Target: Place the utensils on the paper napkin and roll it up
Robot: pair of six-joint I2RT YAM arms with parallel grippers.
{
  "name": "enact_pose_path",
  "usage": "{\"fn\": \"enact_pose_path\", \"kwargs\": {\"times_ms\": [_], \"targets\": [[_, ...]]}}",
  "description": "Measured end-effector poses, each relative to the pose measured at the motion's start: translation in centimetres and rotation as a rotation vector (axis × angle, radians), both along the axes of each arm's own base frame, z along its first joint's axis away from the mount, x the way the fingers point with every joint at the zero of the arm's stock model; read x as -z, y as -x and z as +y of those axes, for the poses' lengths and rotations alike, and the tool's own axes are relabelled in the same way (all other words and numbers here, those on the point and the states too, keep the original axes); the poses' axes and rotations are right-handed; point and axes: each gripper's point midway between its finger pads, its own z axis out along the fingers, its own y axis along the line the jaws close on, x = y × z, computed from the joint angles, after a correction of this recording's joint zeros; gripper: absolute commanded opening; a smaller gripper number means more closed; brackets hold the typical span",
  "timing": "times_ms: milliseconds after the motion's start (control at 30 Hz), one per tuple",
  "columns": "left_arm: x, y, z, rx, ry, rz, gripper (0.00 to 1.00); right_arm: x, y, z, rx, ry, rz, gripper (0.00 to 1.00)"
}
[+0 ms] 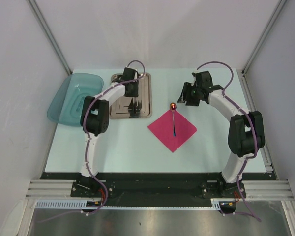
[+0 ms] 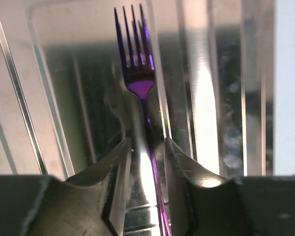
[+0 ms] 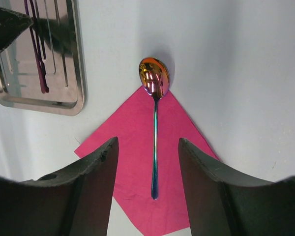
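Note:
The purple fork [image 2: 140, 78] lies in the steel tray [image 2: 211, 98], tines pointing away from me. My left gripper [image 2: 148, 142] is low over the tray, its jaws straddling the fork's handle; the handle runs close to the right finger, a gap shows on the left, so the gripper is open. The spoon [image 3: 155, 142] rests on the magenta paper napkin [image 3: 132, 147], its reddish bowl just past the far corner. My right gripper [image 3: 147, 141] hovers open just right of the spoon's bowl, holding nothing. From above, the napkin [image 1: 164, 129] sits as a diamond between the arms.
The steel tray [image 1: 119, 98] lies at the back left of the table. A teal translucent dish [image 1: 69, 101] overhangs the table's left edge beside it. White walls and metal frame posts close in the back and sides.

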Motion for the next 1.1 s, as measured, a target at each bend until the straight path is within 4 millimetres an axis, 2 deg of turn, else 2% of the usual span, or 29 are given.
{"fn": "enact_pose_path", "kwargs": {"times_ms": [133,200,233,267,500,567,633,733,900,967,1033,1100], "targets": [[1.1,-0.5,0.2,-0.013,-0.023,0.022,0.28,-0.3,-0.2,-0.5,0.01,-0.011,-0.006,0.57],[0.9,-1.2,0.0,-0.014,-0.023,0.016,0.16,-0.6,-0.2,-0.7,0.018,-0.018,-0.015,0.57],[1.1,-1.3,0.0,-0.015,-0.023,0.018,0.05,-0.7,-0.2,-0.8,0.021,-0.019,-0.017,0.57],[1.1,-1.5,0.0,-0.015,-0.031,0.021,0.0,-0.8,-0.1,-1.0,0.024,-0.02,-0.018,0.58],[0.8,-1.2,-0.2,-0.023,-0.025,0.036,0.0,-0.2,0.3,-1.5,0.03,-0.026,-0.007,0.57],[0.6,-0.3,-0.4,-0.034,-0.017,0.053,0.0,0.6,1.1,-2.0,0.035,-0.031,0.011,0.59],[0.2,1.4,-1.0,-0.049,-0.008,0.082,0.0,1.2,1.9,-2.8,0.047,-0.032,0.032,0.59],[-1.8,4.3,-2.8,-0.071,0.022,0.102,0.0,1.4,2.4,-4.2,0.076,-0.037,0.043,0.59],[-7.6,9.5,-7.9,-0.063,0.178,0.046,0.0,0.7,2.1,-5.5,0.099,-0.061,0.032,0.6],[-9.5,10.8,-10.1,-0.051,0.235,0.025,0.0,0.7,2.2,-5.4,0.092,-0.072,0.036,0.61],[-10.4,11.5,-12.0,-0.04,0.279,0.013,0.0,0.8,2.6,-5.3,0.085,-0.081,0.038,0.61],[-10.4,12.2,-13.7,-0.033,0.31,0.017,0.0,1.0,3.3,-5.3,0.081,-0.084,0.044,0.62]]}}
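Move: Almost directly under the left hand, about 2 cm down, lies the fork, its middle perhaps 1 cm back from the half-open fingers, tines forward. The tray around it centres about 2 cm left and 1 cm ahead. The napkin is some 19 cm right of this hand and 21 cm back; the spoon on it, 20 cm right and 15 cm back. From the right hand the fork is about 24 cm left, 9 cm ahead and 11 cm down. Easing down about 1 cm and slightly forward, the left fingers shut on the fork's handle just behind the neck, then carry it back, right and up out of the tray, roughly 12 cm each way, towards the napkin, fingertips tilting some 15 degrees to the right. The right hand, open and empty, draws off about 5 cm right and 3 cm back, away from the spoon. ##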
